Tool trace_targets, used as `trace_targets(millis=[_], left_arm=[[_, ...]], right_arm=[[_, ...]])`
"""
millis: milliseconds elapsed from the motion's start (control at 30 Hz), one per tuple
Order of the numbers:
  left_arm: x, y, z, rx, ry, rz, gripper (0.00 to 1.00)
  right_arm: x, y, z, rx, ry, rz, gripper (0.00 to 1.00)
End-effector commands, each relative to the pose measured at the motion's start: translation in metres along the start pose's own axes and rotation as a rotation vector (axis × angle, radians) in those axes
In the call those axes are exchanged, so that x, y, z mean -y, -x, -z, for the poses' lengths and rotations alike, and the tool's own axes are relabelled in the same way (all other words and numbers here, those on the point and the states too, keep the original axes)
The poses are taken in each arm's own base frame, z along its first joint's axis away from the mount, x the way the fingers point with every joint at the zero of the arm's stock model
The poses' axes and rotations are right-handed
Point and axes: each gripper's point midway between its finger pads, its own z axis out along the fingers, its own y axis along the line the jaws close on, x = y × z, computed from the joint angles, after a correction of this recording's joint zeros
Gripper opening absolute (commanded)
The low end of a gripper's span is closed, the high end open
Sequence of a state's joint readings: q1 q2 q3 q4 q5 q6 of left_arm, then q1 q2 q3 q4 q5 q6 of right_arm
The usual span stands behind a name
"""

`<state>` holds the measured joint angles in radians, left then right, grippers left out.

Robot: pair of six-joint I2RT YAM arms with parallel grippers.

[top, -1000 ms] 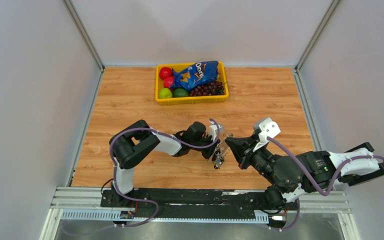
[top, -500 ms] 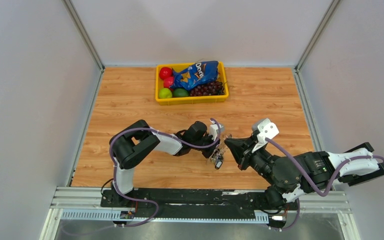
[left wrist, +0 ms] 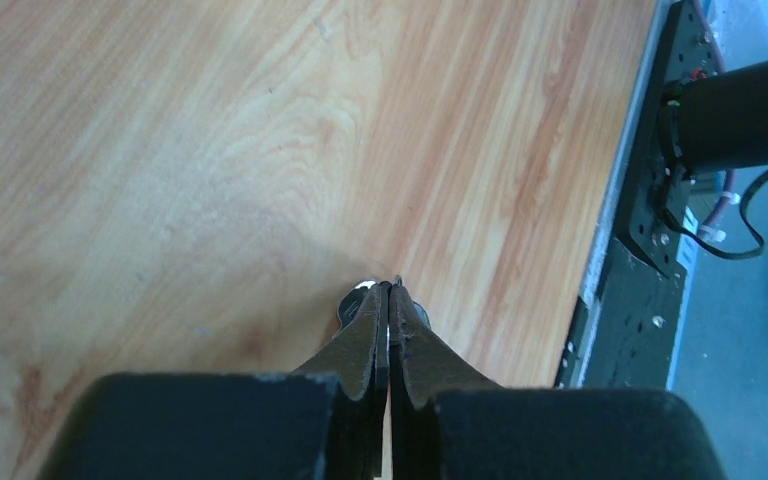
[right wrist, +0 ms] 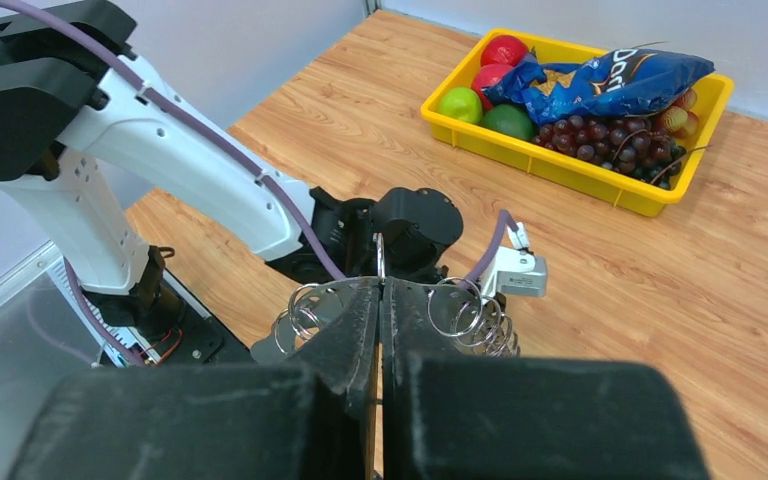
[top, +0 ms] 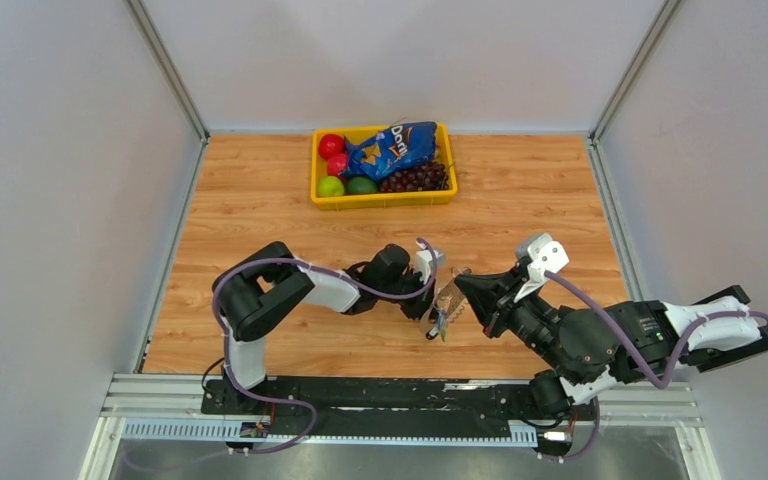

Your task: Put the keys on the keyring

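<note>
My right gripper [top: 460, 284] [right wrist: 380, 285] is shut on the keyring [right wrist: 335, 293], a silvery band with holes that carries several small wire rings [right wrist: 465, 310] on both sides of the jaws. In the top view the keyring [top: 449, 297] hangs between the two grippers above the table. My left gripper [top: 429, 308] [left wrist: 390, 290] meets it from the left, its jaws pressed together on a small key [left wrist: 353, 303] with a dark head that sticks out at both sides of the tips. More keys [top: 439, 323] dangle just below.
A yellow tray [top: 382, 201] [right wrist: 560, 175] at the back holds a blue chips bag [top: 392, 149], red and green fruit and dark grapes. The black rail [left wrist: 650, 200] marks the table's near edge, close to the left gripper. Grey walls stand left and right.
The left gripper's jaws have shut at the keyring. The right wrist has shifted slightly right and the keyring has tilted a little.
</note>
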<state>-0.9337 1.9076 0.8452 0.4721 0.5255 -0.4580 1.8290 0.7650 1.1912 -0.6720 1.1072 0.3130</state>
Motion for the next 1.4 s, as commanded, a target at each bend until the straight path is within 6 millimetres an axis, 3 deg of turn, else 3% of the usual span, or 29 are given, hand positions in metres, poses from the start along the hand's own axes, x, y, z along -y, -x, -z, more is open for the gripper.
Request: trace_targets(millis=[0, 333, 600, 900, 1100, 1367], left_arm=[[0.038, 0.036, 0.025, 0.123, -0.087, -0.091, 0.0], [0.085, 0.07, 0.087, 0.257, -0.108, -0.21, 0.0], [0.106, 0.079, 0.142, 0.338, -0.047, -0.297, 0.0], [0.121, 0.084, 0.197, 0.429, 0.036, -0.324, 0.0], [0.142, 0.085, 0.222, 0.478, -0.009, -0.317, 0.0], [0.174, 0.085, 0.24, 0.511, -0.139, -0.309, 0.0]], right_arm=[[0.001, 0.017, 0.003, 0.037, 0.019, -0.072, 0.0], [0.005, 0.026, 0.003, 0.047, -0.004, -0.026, 0.0], [0.009, 0.037, 0.005, 0.057, -0.022, 0.007, 0.0], [-0.001, 0.045, -0.003, 0.053, -0.054, 0.077, 0.0], [0.009, 0.035, -0.009, 0.048, -0.126, 0.121, 0.0], [0.014, 0.006, -0.024, 0.011, -0.17, 0.277, 0.0]])
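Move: The keyring, a silver plate in the right fingers, hangs some 29 cm above the left hand, about 8 cm back and 2 cm to its left. The green key hanging from the plate is about 21 cm above the left hand, 11 cm back and 2 cm left. The left hand already pinches the black-fob key at the table; from the right hand that key lies about 35 cm below, 8 cm ahead and level sideways. The black-fob key goes up off the table in the left hand's kept pinch, raised quickly by about 26 cm towards the keyring, swinging some 12 cm left and drifting 6 cm back, while the fingers tip up from slanting down to nearly level and the wrist rolls. The right hand keeps its grip on the keyring, rises about 3 cm and sinks again, easing 2 cm forward with a slight turn. ##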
